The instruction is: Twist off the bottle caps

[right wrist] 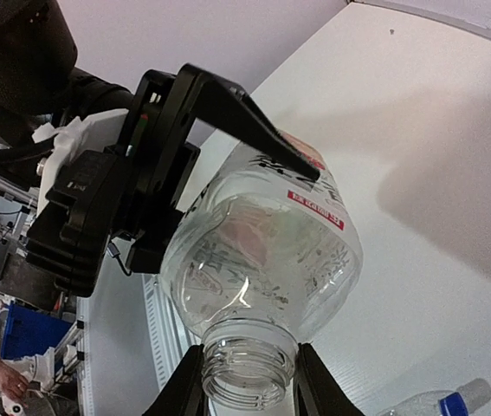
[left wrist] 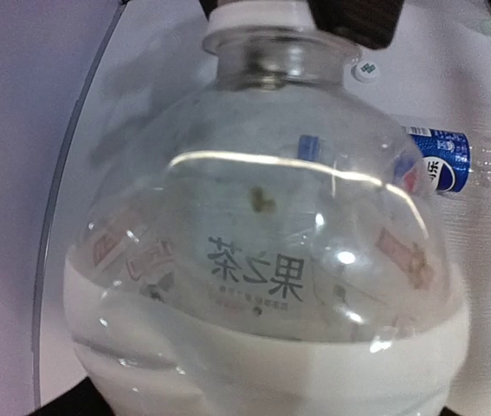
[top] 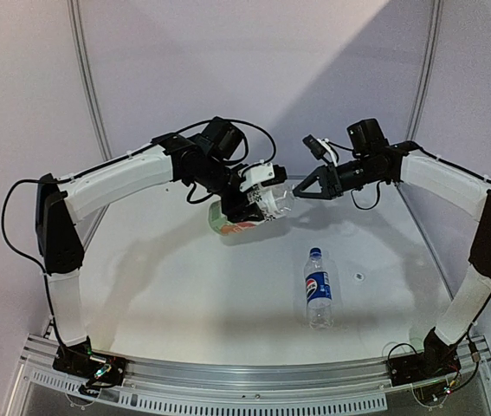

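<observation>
My left gripper (top: 247,206) is shut on the body of the wider bottle (top: 238,218), the one with the green-white-orange label, and holds it above the table. The bottle fills the left wrist view (left wrist: 262,260). Its neck (right wrist: 247,381) is bare, with open threads. My right gripper (right wrist: 247,392) has one finger pressed on each side of that neck. The white cap (top: 359,277) lies on the table and also shows in the left wrist view (left wrist: 366,69). The slim Pepsi bottle (top: 318,290) lies on its side with its blue cap (top: 314,252) on.
The straight-edged white table (top: 184,286) has straight metal rails along its sides, with a grey wall behind it. The Pepsi bottle also shows in the left wrist view (left wrist: 442,166) and at the bottom right of the right wrist view (right wrist: 440,405).
</observation>
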You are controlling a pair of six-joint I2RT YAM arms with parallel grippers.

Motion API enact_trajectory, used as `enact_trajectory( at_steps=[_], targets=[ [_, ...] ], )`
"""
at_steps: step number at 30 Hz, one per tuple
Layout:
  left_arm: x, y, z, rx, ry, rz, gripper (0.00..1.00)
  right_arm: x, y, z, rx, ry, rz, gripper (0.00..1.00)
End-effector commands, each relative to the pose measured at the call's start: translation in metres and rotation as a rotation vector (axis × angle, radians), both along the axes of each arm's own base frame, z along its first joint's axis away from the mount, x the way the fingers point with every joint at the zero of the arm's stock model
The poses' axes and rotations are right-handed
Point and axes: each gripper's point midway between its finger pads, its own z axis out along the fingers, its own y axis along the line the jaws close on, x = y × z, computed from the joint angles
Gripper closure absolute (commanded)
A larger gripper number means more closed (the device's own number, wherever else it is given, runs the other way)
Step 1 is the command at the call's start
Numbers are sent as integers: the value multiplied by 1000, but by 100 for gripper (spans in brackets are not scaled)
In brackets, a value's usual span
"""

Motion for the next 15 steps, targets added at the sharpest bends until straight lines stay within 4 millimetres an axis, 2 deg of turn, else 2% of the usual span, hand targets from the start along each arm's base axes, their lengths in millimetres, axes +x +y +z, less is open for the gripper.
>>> enact_trajectory(
  at_steps=[1, 5, 8, 11, 15],
  targets=[
    [4, 5, -12, 25, 0, 26, 1, 10, -20, 3, -151, -134, -78, 100],
    [2, 14, -12, 32, 3, 40, 1, 14, -47, 10, -340, -302, -70, 100],
    [-1, 20, -14, 38, 11, 46, 1, 15, -67, 14, -483, -361, -45, 100],
    [-3, 22, -18, 48, 13, 51, 1, 27, -84, 9, -596, -383, -43, 100],
    [0, 20, -17, 49, 8, 64, 1, 40, -100, 12, -689, -449, -84, 100]
  ],
)
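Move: Between the left hand's opening fingers is the big tea bottle, its middle about level with that hand and 1 cm to its left. The right hand already grips its capless neck, so the middle lies some 9 cm left of that hand, 1 cm back and 4 cm lower. From the right hand the Pepsi bottle lies about 14 cm back, 5 cm right and 23 cm down; the removed white cap is 11 cm back, 16 cm right and 26 cm down. Spreading its fingers the rest of the way, the left hand lets go of the tea bottle's body and sinks about 3.5 cm, drifting slightly left. The right hand keeps its pinch on the neck and draws the bottle away, about 7 cm to the right while going forward and then rising, its wrist turning some 35 degrees so that the fingers point more steeply down. ##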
